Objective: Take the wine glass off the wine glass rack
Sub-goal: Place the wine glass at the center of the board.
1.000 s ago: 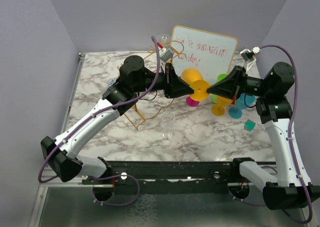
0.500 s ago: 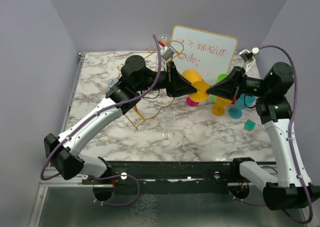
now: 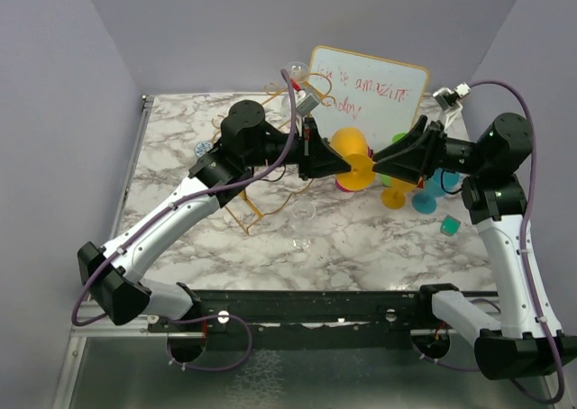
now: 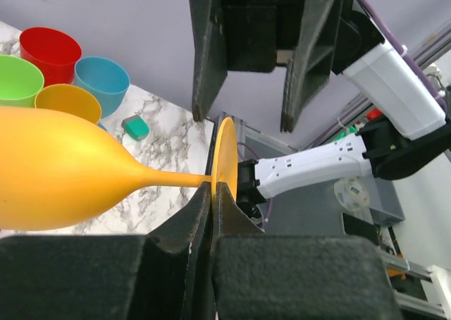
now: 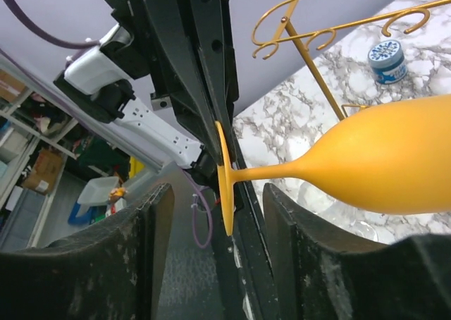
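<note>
An orange wine glass lies sideways in the air between both arms, clear of the gold wire wine glass rack. My left gripper is shut on the rim of the glass's round foot, with the bowl pointing left. My right gripper stands open around the same foot, and its fingers do not touch it. The rack's curled ends show behind the bowl. From above, the left gripper and the right gripper meet at the foot.
A gold-framed whiteboard leans at the back. Coloured glasses and a teal cube stand at the right. One clear glass sits mid-table, beside the rack. A small blue-lidded pot lies at the left.
My right gripper has opened off the glass's foot. My left gripper has shut on the foot. The glass has barely shifted.
</note>
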`<action>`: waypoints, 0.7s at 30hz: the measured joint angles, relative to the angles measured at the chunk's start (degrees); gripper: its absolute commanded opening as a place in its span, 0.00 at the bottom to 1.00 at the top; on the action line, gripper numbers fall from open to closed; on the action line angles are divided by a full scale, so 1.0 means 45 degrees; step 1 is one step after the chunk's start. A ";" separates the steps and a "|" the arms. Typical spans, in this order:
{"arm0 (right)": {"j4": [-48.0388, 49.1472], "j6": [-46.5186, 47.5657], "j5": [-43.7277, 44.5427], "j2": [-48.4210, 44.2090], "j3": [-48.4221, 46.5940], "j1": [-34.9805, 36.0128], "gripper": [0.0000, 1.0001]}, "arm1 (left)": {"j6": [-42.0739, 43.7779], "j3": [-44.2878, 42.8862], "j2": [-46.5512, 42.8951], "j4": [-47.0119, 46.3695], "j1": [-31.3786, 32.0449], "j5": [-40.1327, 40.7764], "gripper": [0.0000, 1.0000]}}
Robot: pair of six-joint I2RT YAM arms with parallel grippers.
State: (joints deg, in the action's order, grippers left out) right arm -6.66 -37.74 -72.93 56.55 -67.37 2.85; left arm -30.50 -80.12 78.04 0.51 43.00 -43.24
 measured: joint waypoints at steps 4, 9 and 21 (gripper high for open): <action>0.0418 -0.0685 0.0097 0.0423 -0.0112 -0.0053 0.63 | 0.0840 0.0355 -0.0583 0.0500 0.0000 -0.0350 0.00; 0.0291 -0.0845 0.0840 0.1579 -0.0272 -0.0272 0.67 | 0.1671 0.1292 -0.1962 0.0554 0.0000 -0.0733 0.00; -0.0257 -0.0661 0.2705 0.1001 0.0039 -0.0330 0.83 | 0.2851 0.2783 -0.3458 -0.0729 0.0053 -0.2098 0.00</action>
State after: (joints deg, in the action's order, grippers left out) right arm -7.81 -40.71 -60.75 61.06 -67.20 1.37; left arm -17.67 -67.59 62.48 -2.76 43.24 -52.69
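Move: The left hand already holds the orange wine glass by its foot, the bowl pointing forward, so its middle lies some 9 cm ahead and 1 cm right. The clear glass stands about 3 cm back, 9 left and 36 below; the magenta glass is roughly 18 ahead, 7 right, 35 below. From the right hand, already off the foot, the held glass's middle is about 9 cm ahead and 3 left, level with it. Left carries the foot-held wine glass about 7 cm back and 5 left, mouth tipping up; right opens, advancing. ##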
